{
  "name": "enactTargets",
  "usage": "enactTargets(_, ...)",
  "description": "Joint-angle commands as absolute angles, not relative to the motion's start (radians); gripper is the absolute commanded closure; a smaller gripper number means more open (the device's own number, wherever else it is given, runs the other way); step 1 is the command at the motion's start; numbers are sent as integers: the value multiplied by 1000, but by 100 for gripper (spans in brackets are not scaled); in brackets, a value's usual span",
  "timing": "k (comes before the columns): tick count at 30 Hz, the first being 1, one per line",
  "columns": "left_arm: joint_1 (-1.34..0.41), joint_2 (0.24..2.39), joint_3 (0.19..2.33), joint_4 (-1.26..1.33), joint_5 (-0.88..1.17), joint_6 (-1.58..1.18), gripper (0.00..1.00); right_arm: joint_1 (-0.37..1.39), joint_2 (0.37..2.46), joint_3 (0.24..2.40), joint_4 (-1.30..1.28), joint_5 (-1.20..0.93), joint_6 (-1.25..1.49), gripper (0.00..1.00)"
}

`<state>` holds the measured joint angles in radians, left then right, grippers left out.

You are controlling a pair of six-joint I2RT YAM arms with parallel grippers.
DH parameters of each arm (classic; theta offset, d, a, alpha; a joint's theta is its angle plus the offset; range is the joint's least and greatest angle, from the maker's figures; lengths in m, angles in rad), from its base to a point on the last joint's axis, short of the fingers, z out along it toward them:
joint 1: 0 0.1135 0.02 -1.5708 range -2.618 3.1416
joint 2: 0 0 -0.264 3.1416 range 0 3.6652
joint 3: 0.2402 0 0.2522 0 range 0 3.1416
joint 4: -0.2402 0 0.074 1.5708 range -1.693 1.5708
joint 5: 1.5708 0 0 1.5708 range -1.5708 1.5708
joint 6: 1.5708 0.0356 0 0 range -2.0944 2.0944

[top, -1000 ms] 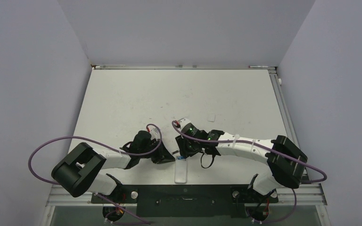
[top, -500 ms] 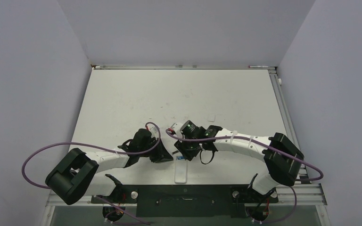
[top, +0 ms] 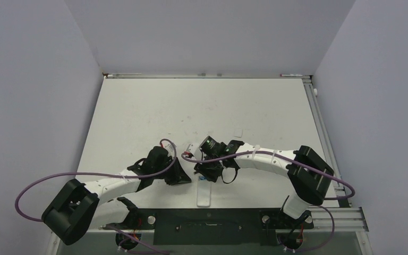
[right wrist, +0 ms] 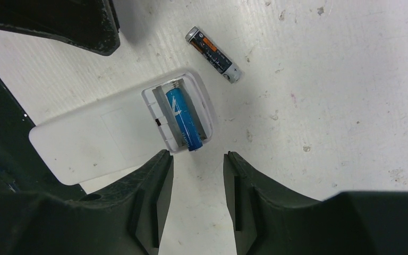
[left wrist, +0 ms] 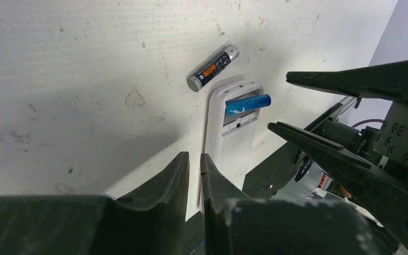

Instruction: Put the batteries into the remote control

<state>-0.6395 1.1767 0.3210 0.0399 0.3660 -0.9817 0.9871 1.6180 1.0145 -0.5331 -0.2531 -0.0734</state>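
Note:
The white remote control (right wrist: 95, 141) lies back up at the table's near edge, its battery bay uncovered. The blue battery (right wrist: 183, 119) rests in the bay at a slant, one end poking over the rim. On the table just past the remote's end lies the dark battery (right wrist: 213, 54). My right gripper (right wrist: 197, 155) hovers open and empty, close to the blue battery's protruding end. To the left of the remote (left wrist: 228, 146), my left gripper (left wrist: 194, 156) is shut on nothing. From above, the right gripper is over the remote's (top: 204, 195) far end, the left just beside it.
A tiny white square piece (top: 238, 133) lies on the table behind the right wrist. The black mounting frame (top: 207, 218) runs along the near edge right by the remote. Purple cables (top: 95, 174) loop off both arms. Walls close in on three sides.
My right jaws have spread wider and that wrist has turned. The left arm's elbow has dropped back to the lower left. The remote has not moved.

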Motion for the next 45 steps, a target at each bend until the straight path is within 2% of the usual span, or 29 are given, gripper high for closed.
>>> enactTargets(1, -632, 1129, 332, 2, 344, -959, 89, 985, 1633, 1068, -534, -259, -143, 60)
enactTargets(29, -630, 1105, 307, -15, 348, -967, 89, 1022, 1718, 1096, -548, -231, -158, 63)
enactTargets(33, -630, 1112, 307, -15, 348, -966, 89, 1028, 1720, 1094, -544, -219, -160, 68)
enactTargets(38, -629, 1118, 304, 18, 351, -969, 89, 1033, 1717, 1094, -556, -222, -168, 82)
enactTargets(40, -630, 1123, 304, 24, 352, -969, 89, 1035, 1713, 1094, -558, -222, -172, 91)
enactTargets(45, -629, 1138, 307, 34, 354, -968, 89, 1038, 1681, 1100, -579, -207, -174, 91)
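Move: Just below the right hand lies the blue battery, set crosswise in the remote's open bay with its right end propped on the rim: its middle is about 3 cm left, 1 cm back and 2 cm down. The remote's middle is some 6 cm back and 2 cm left, about 3 cm down; the loose black battery lies roughly 7 cm left and 2 cm ahead, also 3 cm lower. From the left hand the blue battery is about 6 cm right, 2 cm ahead and 2 cm down. Sinking nearly 2 cm onto the propped right end of the blue battery, the right hand first edges slightly forward and left, then draws back about 1 cm while turning some 5 degrees counter-clockwise. Only when down there do its half-open fingers close, one on either side, and pinch that end. ##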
